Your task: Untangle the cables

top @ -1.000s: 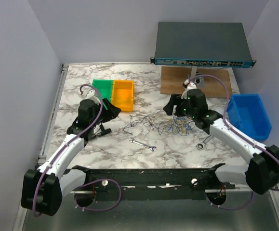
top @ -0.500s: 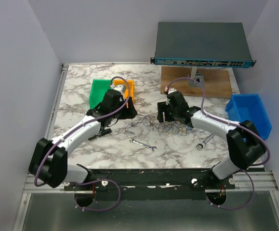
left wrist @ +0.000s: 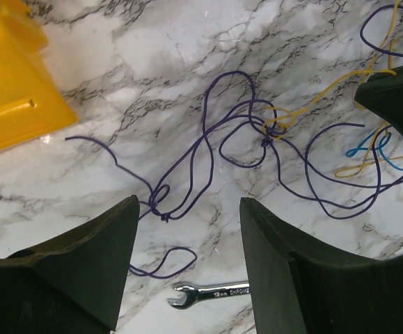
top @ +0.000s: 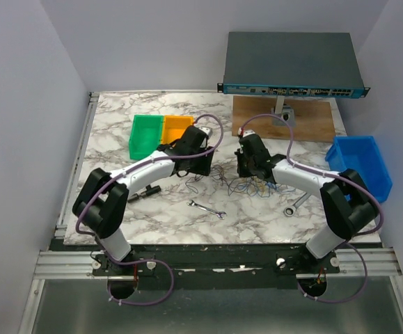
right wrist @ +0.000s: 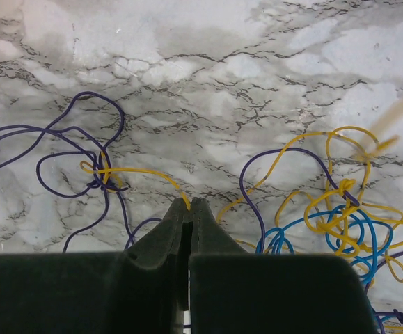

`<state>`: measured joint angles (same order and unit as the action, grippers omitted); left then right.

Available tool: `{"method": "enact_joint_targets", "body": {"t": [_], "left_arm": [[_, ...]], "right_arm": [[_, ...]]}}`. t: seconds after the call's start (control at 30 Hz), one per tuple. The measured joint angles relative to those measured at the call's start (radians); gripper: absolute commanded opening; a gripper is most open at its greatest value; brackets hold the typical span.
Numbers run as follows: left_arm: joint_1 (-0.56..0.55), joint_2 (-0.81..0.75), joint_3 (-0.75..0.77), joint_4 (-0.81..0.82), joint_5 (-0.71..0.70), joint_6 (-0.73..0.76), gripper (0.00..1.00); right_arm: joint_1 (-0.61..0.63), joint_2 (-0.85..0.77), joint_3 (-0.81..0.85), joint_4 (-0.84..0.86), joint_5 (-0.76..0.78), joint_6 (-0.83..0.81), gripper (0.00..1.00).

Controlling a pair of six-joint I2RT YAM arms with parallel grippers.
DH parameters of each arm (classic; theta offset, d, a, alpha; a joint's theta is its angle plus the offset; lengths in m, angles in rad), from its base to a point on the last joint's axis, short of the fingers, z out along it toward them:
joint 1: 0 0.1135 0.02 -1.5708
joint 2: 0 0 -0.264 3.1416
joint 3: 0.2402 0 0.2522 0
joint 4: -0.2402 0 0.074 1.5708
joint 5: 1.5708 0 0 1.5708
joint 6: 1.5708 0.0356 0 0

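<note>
The cables lie in a loose tangle mid-table: thin purple, yellow and blue wires. In the right wrist view my right gripper is shut on a yellow cable, pinched at the fingertips. That cable runs left into a knot with a purple cable. Blue loops and more yellow lie to the right. My left gripper hangs open above the table, and a knotted purple cable lies just beyond its fingers. The right gripper's dark body shows at that view's right edge.
A small silver wrench lies near the front, below the left gripper, and another lies at the right. Green and orange bins stand back left. A blue bin is at the right edge. A network switch on a wooden board stands behind.
The left arm has swung right from beside the bins to the tangle's left side. The right gripper has moved down and shut on the yellow cable.
</note>
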<state>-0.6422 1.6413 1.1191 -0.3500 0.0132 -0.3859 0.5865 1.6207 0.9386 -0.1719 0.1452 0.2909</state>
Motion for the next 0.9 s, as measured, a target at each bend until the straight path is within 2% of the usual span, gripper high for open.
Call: {"method": "enact_joint_targets", "body": {"t": [0.33,0.43,0.53,0.67,0.8,0.9], "left_arm": [[-0.026,0.168,0.190,-0.105,-0.043,0.079,0.57],[-0.024,0.222,0.233,-0.132,-0.051,0.088,0.53],[-0.024,0.272,0.266,-0.158,-0.051,0.092,0.37],[-0.024,0.330,0.298,-0.174,-0.042,0.099,0.00],[-0.018,0.336,0.283,-0.168,-0.014,0.098,0.00],[-0.007,0.272,0.180,-0.094,-0.009,0.076,0.00]], "right_arm": [[0.000,-0.034,-0.031,0.022,-0.020,0.029,0.01],[0.000,-0.057,-0.039,0.025,-0.026,0.039,0.01],[0.000,-0.085,-0.051,0.035,-0.028,0.052,0.01],[0.000,-0.127,-0.071,0.053,-0.028,0.074,0.00],[-0.001,-0.167,-0.099,0.062,0.020,0.111,0.01],[-0.022,-0.217,-0.139,0.061,0.096,0.167,0.01]]}}
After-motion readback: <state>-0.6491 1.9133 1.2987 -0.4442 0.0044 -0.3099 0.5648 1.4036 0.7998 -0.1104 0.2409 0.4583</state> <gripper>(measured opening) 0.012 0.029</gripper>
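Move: From the open left gripper, the purple strand to grip lies about 3 cm ahead, 2 cm right and 6 cm below. The yellow-purple knot is some 9 cm right and 2 cm ahead of that gripper, the wrench roughly 8 cm back and 3 cm right, the orange bin some 15 cm ahead and 7 cm left. The right gripper already pinches the yellow strand; from it the knot lies about 6 cm left and level, the blue-yellow tangle about 8 cm right. Bring the left gripper forward and a little right, then about 6 cm down overall, shutting its fingers on the purple strand left of the knot, and ease it back and left about a centimetre. Meanwhile keep the right fingers shut on the yellow strand, raise it some 4 cm, then swing right, away from the knot, turning slightly clockwise. ##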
